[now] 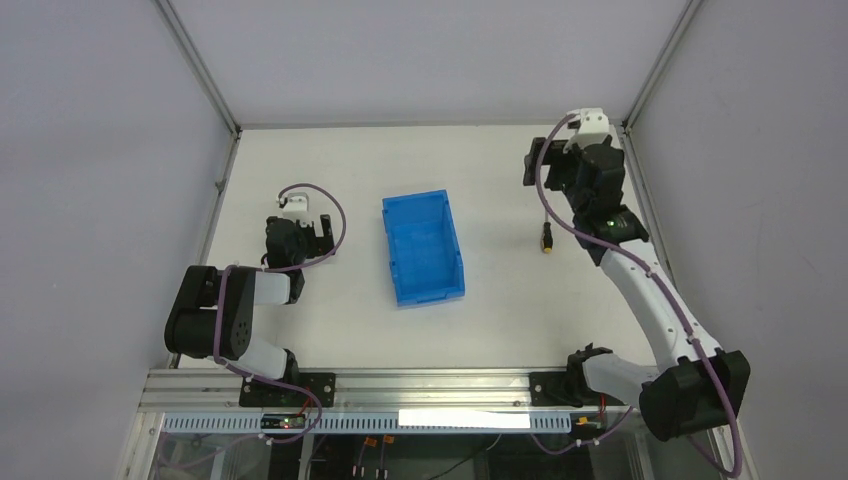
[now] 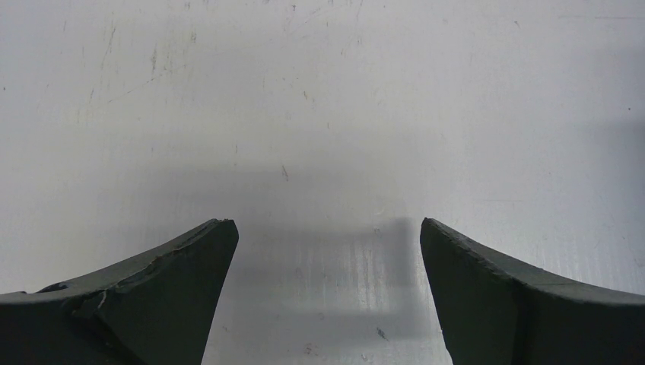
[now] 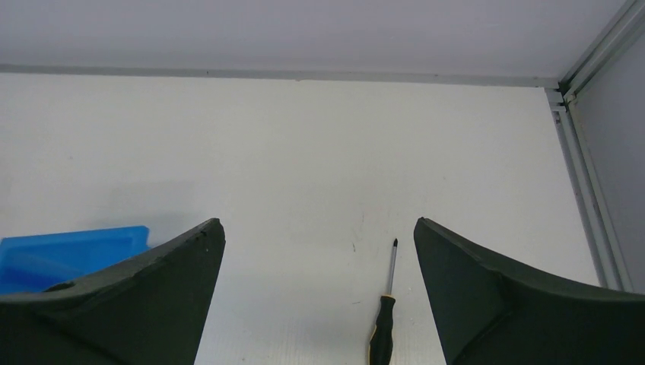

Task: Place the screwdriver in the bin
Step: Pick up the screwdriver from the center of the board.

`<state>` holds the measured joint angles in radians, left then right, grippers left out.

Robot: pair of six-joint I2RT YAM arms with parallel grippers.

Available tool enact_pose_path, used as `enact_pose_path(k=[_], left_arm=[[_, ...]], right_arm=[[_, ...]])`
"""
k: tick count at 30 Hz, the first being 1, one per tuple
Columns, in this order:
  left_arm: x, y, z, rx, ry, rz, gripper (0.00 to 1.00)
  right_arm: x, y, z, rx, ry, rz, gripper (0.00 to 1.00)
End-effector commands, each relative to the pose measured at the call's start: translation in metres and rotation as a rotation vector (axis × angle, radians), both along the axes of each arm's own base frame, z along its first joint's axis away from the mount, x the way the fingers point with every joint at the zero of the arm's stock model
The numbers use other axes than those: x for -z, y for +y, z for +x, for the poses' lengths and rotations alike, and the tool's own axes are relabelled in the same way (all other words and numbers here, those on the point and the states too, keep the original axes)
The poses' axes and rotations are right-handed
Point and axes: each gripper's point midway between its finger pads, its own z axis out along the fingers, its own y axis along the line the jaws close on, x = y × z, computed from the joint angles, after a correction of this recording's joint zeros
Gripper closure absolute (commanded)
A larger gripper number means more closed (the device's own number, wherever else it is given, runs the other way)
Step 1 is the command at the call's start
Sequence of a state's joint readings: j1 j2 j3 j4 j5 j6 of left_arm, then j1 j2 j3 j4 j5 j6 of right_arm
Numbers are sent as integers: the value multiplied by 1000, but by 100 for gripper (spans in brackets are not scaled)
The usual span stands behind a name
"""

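The blue bin [image 1: 422, 250] stands empty at the table's middle, and its corner shows at the left of the right wrist view [image 3: 68, 251]. The screwdriver [image 1: 546, 235] lies on the table right of the bin, orange end toward the near side. In the right wrist view the screwdriver [image 3: 384, 319] lies below and between the fingers, closer to the right one, tip pointing away. My right gripper [image 1: 535, 165] [image 3: 317, 222] is open and empty, raised above it. My left gripper [image 1: 305, 240] [image 2: 327, 222] is open and empty, low over bare table left of the bin.
Grey enclosure walls surround the white table, with metal frame rails along its back and right edges [image 3: 589, 198]. An aluminium rail [image 1: 420, 385] with both arm bases runs along the near edge.
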<state>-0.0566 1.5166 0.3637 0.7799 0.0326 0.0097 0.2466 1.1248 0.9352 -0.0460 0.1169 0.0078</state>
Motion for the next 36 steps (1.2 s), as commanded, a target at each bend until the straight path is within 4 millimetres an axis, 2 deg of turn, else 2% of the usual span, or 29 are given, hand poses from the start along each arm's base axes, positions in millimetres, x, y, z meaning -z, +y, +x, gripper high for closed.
enact_pose_path(k=[1, 6, 12, 18, 22, 27, 36], left_arm=[[-17, 5, 9, -16, -54, -10, 0], [-17, 4, 9, -14, -55, -10, 0], [-17, 4, 9, -16, -54, -10, 0], [-16, 4, 9, -15, -53, -10, 0], [-17, 4, 9, -15, -55, -9, 0], [-16, 4, 9, -14, -53, -11, 0], [-17, 4, 9, -14, -55, -10, 0]], right_arm=[[-46, 1, -17, 1, 54, 39, 1], [-105, -4, -29, 5, -19, 53, 1], [-154, -12, -46, 15, -73, 36, 1], [-172, -17, -56, 24, -100, 31, 1], [-165, -25, -53, 68, -70, 1, 1], [-139, -31, -41, 101, 17, -62, 1], [-67, -32, -6, 137, 195, -102, 1]])
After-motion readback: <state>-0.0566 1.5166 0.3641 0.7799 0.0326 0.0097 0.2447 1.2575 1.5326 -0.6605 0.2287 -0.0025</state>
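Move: The screwdriver lies on the board well below the open right hand, some 25 cm down, about 2 cm ahead and 4 cm to its right. From the same hand, the blue bin stands roughly 27 cm to the left and 5 cm back, also about 24 cm below. From the idle left hand the screwdriver is about 61 cm to the right, 2 cm ahead and 3 cm lower. Rising steeply, the empty right hand climbs about 16 cm away from the screwdriver while drawing back some 5 cm, then turns over and sinks about 6 cm, easing forward again and drifting slightly right to line up over the screwdriver. On the way down the wrist tips the fingers downward by roughly 10 degrees and swings a little clockwise; the fingers stay wide open, touching nothing. ##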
